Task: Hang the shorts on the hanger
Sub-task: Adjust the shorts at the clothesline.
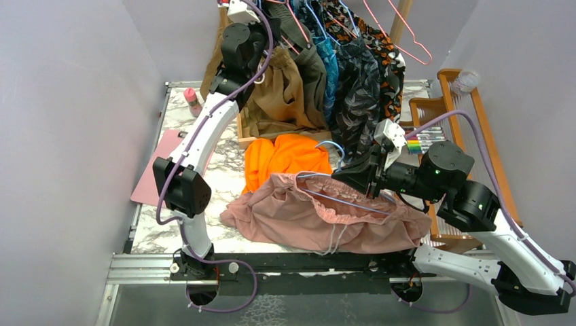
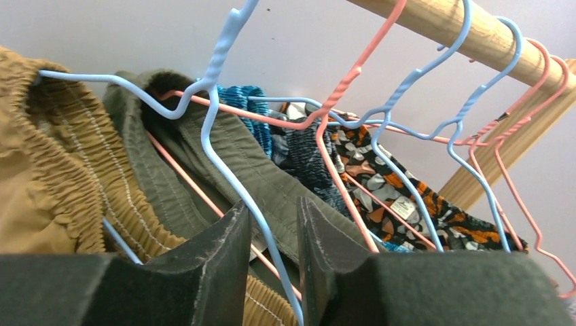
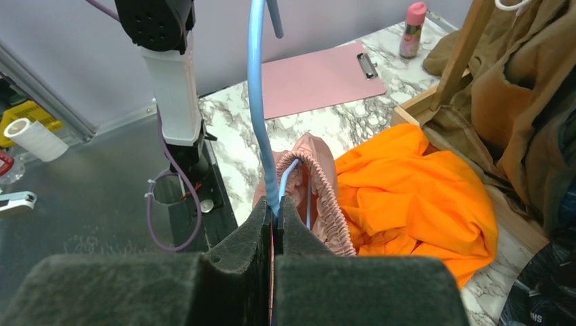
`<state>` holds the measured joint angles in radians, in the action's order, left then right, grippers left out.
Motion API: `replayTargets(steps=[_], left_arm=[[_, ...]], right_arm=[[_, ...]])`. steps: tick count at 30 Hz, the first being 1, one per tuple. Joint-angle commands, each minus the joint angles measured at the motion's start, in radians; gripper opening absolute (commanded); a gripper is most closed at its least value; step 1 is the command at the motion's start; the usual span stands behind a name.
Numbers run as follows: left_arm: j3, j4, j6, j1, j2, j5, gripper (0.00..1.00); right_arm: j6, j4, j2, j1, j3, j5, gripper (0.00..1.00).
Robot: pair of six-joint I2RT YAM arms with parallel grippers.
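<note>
The dusty pink shorts [image 1: 306,217] lie bunched on the marble table near its front edge, gathered waistband [image 3: 319,176] upward. The light blue hanger [image 3: 257,102] runs down into that waistband, and its wire crosses the opening [image 1: 346,199]. My right gripper [image 3: 273,210] is shut on the hanger's wire just above the waistband. My left gripper [image 2: 274,217] is raised at the clothes rail, open. A blue wire [image 2: 224,170] of another hanger, which carries brown shorts, passes between its jaws with a gap on both sides.
Bright orange shorts [image 1: 289,156] lie behind the pink ones. Brown shorts [image 1: 278,95], an olive garment [image 2: 224,149] and patterned clothes hang from a wooden rail [image 2: 462,27] with pink hangers [image 1: 401,34]. A pink clipboard [image 1: 159,166] and bottle [image 1: 193,102] sit far left. A wooden rack [image 1: 469,102] stands right.
</note>
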<state>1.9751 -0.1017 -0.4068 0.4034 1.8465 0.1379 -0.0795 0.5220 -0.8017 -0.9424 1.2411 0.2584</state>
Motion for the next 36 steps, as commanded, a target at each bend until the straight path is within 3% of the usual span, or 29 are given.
replayTargets(steps=[1,21,36], left_arm=[[0.066,-0.033,-0.030,0.017,0.032,-0.090,0.30],[0.168,-0.038,-0.083,0.057,0.098,-0.254,0.07],[0.152,-0.040,-0.190,0.087,0.128,-0.331,0.03]], right_arm=[[0.013,-0.009,0.018,-0.001,-0.009,-0.019,0.01],[0.018,0.004,0.029,-0.001,-0.009,-0.021,0.01],[0.014,0.004,0.018,0.000,0.019,-0.013,0.01]])
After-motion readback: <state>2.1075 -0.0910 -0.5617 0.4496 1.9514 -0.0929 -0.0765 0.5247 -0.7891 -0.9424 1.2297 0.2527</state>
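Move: For the left hand, the wire of the blue hanger carrying the brown shorts already runs between the open fingertips, about 1 cm ahead and level side to side. The brown shorts hang some 18 cm below and 4 cm to the left, no farther out. The pink hanger with the olive shorts is about 5 cm to the right and 5 cm ahead. From the right hand, that blue hanger wire lies roughly 42 cm ahead, 20 cm left and 8 cm higher. Rightwards along the clothesline, the left hand sweeps about 7 cm at nearly constant height, fast at first and then easing, towards the pink hanger and the other hung shorts. It swings clockwise by some 20 degrees as it goes, while the fingers close from about a third open to pinch the blue hanger's wire. ##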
